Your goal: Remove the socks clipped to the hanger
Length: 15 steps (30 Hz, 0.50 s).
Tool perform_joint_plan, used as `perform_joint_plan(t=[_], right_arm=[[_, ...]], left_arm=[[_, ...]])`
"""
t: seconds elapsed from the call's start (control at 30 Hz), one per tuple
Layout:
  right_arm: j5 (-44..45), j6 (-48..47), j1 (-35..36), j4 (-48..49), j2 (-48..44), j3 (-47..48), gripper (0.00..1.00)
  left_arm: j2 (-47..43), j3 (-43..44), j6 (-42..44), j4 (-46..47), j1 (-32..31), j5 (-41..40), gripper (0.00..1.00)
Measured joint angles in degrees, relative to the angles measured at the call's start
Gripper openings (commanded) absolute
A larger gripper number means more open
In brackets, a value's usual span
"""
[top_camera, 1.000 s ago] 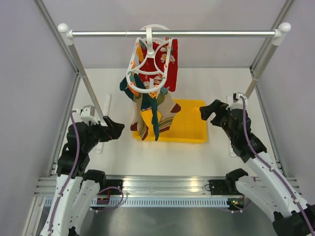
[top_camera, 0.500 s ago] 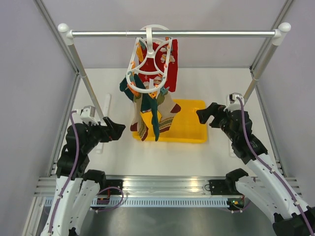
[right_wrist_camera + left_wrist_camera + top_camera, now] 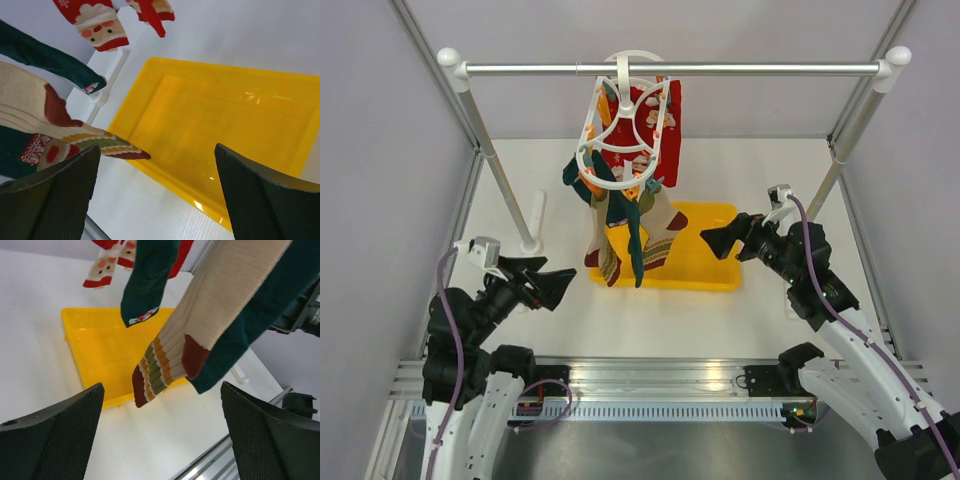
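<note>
The white oval hanger (image 3: pixel 616 184) hangs by its hook from the metal rail, with several socks clipped under it. A red printed sock (image 3: pixel 657 112) hangs at the back. A beige sock with a striped toe (image 3: pixel 663 226) (image 3: pixel 210 315) (image 3: pixel 30 107) and dark teal socks (image 3: pixel 636 252) (image 3: pixel 147 280) (image 3: pixel 50 57) dangle over the tray's left end. My left gripper (image 3: pixel 558 284) (image 3: pixel 161 405) is open, raised and left of the socks, touching none. My right gripper (image 3: pixel 712 243) (image 3: pixel 156 155) is open to their right, above the tray, with nothing between its fingers.
A yellow tray (image 3: pixel 665 283) (image 3: pixel 100 350) (image 3: pixel 215 115) lies on the white table under and right of the socks. The metal rail (image 3: pixel 770 68) spans the back on two slanted posts (image 3: pixel 500 170) (image 3: pixel 850 130). Grey walls close both sides.
My left arm has pulled back toward the near left, its gripper now higher and farther from the socks. My right gripper has moved left toward the socks. Both stayed open.
</note>
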Motion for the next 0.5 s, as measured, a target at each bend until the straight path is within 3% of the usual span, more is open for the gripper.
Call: perform_joint_plan(t=[0.27, 0.5], right_arm=[[-4.11, -0.48, 1.38, 3.85, 0.87, -0.04, 0.98], [-5.33, -0.44, 3.43, 6.73, 4.20, -0.04, 0.98]], left_arm=[[-1.38, 5.88, -1.40, 3.15, 0.00, 8.46, 1.00], [7.56, 13.94, -3.89, 9.22, 0.00, 20.28, 0.99]])
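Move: From the open left gripper, the clipped cuffs of the front socks are about 9 cm ahead, 12 cm to the right and 12 cm up; the beige sock's striped toe hangs roughly 9 cm ahead, 8 cm right and 9 cm below. The hanger's middle is some 22 cm ahead, 13 cm right and 13 cm up. From the right gripper, the same cuffs lie about level, some 17 cm left and 16 cm up. Bring the open left gripper up about 11 cm towards the height of the clipped cuffs, drawing back some 5 cm from the hanging socks and easing right as it climbs. Tip its fingers up and swing them some 20 degrees clockwise. Meanwhile slide the open right gripper about 4 cm left towards the socks, turning it slightly counter-clockwise; touch nothing yet. ##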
